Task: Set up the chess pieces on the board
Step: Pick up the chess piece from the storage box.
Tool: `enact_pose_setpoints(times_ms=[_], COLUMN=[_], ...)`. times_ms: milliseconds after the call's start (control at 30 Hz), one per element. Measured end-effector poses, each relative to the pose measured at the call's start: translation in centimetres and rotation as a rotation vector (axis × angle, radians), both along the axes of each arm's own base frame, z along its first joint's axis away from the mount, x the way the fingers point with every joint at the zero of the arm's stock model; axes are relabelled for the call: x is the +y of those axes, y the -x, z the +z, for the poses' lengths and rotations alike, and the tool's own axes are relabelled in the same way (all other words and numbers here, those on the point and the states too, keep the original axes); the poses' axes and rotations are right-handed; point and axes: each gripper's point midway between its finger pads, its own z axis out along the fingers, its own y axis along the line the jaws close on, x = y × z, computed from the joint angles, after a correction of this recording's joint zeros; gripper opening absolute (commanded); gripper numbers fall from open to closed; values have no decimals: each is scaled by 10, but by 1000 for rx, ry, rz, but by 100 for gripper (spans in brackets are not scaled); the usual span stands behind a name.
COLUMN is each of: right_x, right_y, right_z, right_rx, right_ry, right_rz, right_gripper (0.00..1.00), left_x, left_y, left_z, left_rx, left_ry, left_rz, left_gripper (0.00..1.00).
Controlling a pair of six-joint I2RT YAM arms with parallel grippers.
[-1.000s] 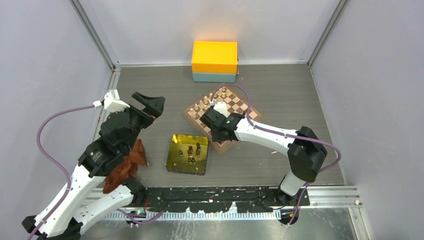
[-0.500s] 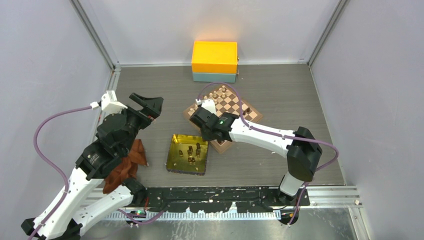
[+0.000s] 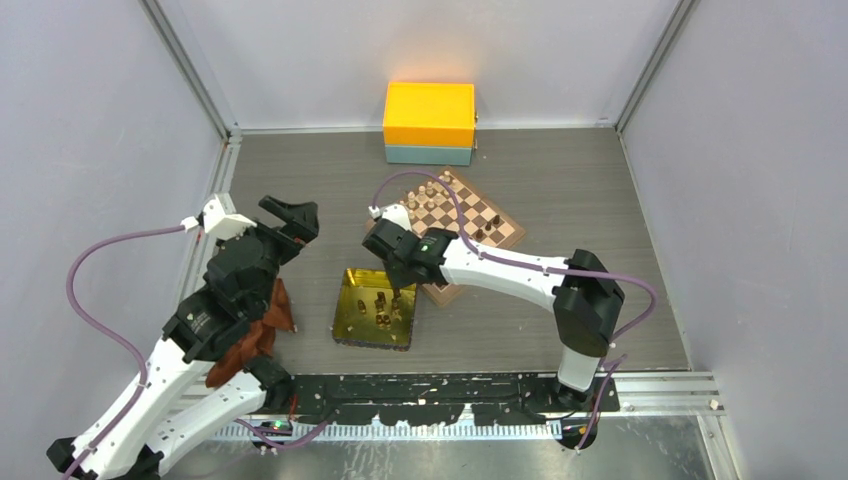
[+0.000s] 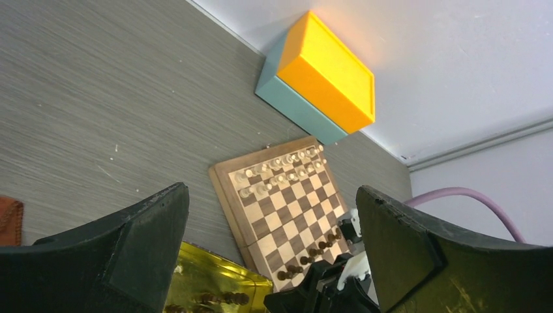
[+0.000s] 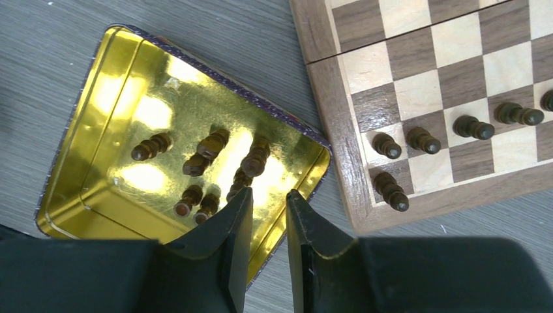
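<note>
The board [image 3: 478, 214] lies at mid-table with dark chess pieces [image 5: 424, 139] standing along its near edge. Several more dark chess pieces [image 5: 209, 147] lie in the gold tray [image 5: 98, 85] beside the board's left corner. My right gripper [image 5: 269, 199] hovers over the tray's right rim, its jaws open by a narrow gap with nothing between them. In the top view it [image 3: 398, 290] sits at the tray's far-right corner. My left gripper [image 4: 270, 192] is raised at the left, wide open and empty, facing the board [image 4: 297, 195].
Pale chessmen [image 3: 425, 192] fill the board's far edge. An orange box on a teal base [image 3: 429, 113] stands at the back wall. A brown cloth [image 3: 250, 335] lies under the left arm. The right arm's purple cable [image 3: 440, 190] arcs over the board.
My right gripper has moved left, from over the board to over the tray's right rim, its jaws a little narrower. The left arm has shifted slightly.
</note>
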Motion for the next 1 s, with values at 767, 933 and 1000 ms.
enact_pose_setpoints(times_ms=[767, 933, 1000], right_x=[31, 41, 45], right_y=[3, 1, 1], right_z=[-22, -23, -22], right_rx=[41, 46, 46], right_ry=[21, 10, 6], right_rz=[120, 141, 151], right_gripper=[31, 31, 31], left_x=[21, 24, 27], left_y=[-8, -8, -8], left_z=[-11, -12, -11], left_rx=[10, 10, 8], left_ry=[-61, -72, -83], left_rz=[133, 150, 161], left_gripper=[100, 100, 100])
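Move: The middle dark piece in the storage box lies about 4 cm to the right hand's left, 2 cm back and 9 cm below. At much the same depth, another piece is 1 cm left and 1 cm back, and the leftmost piece 8 cm left and 3 cm back; the chessboard's middle is roughly 13 cm ahead, 9 cm right. From the left hand, the middle piece lies about 13 cm right, 3 cm back and 30 cm below. Right hand slides left about 5 cm over the storage box, sinking and turning counter-clockwise; left hand drifts left. ##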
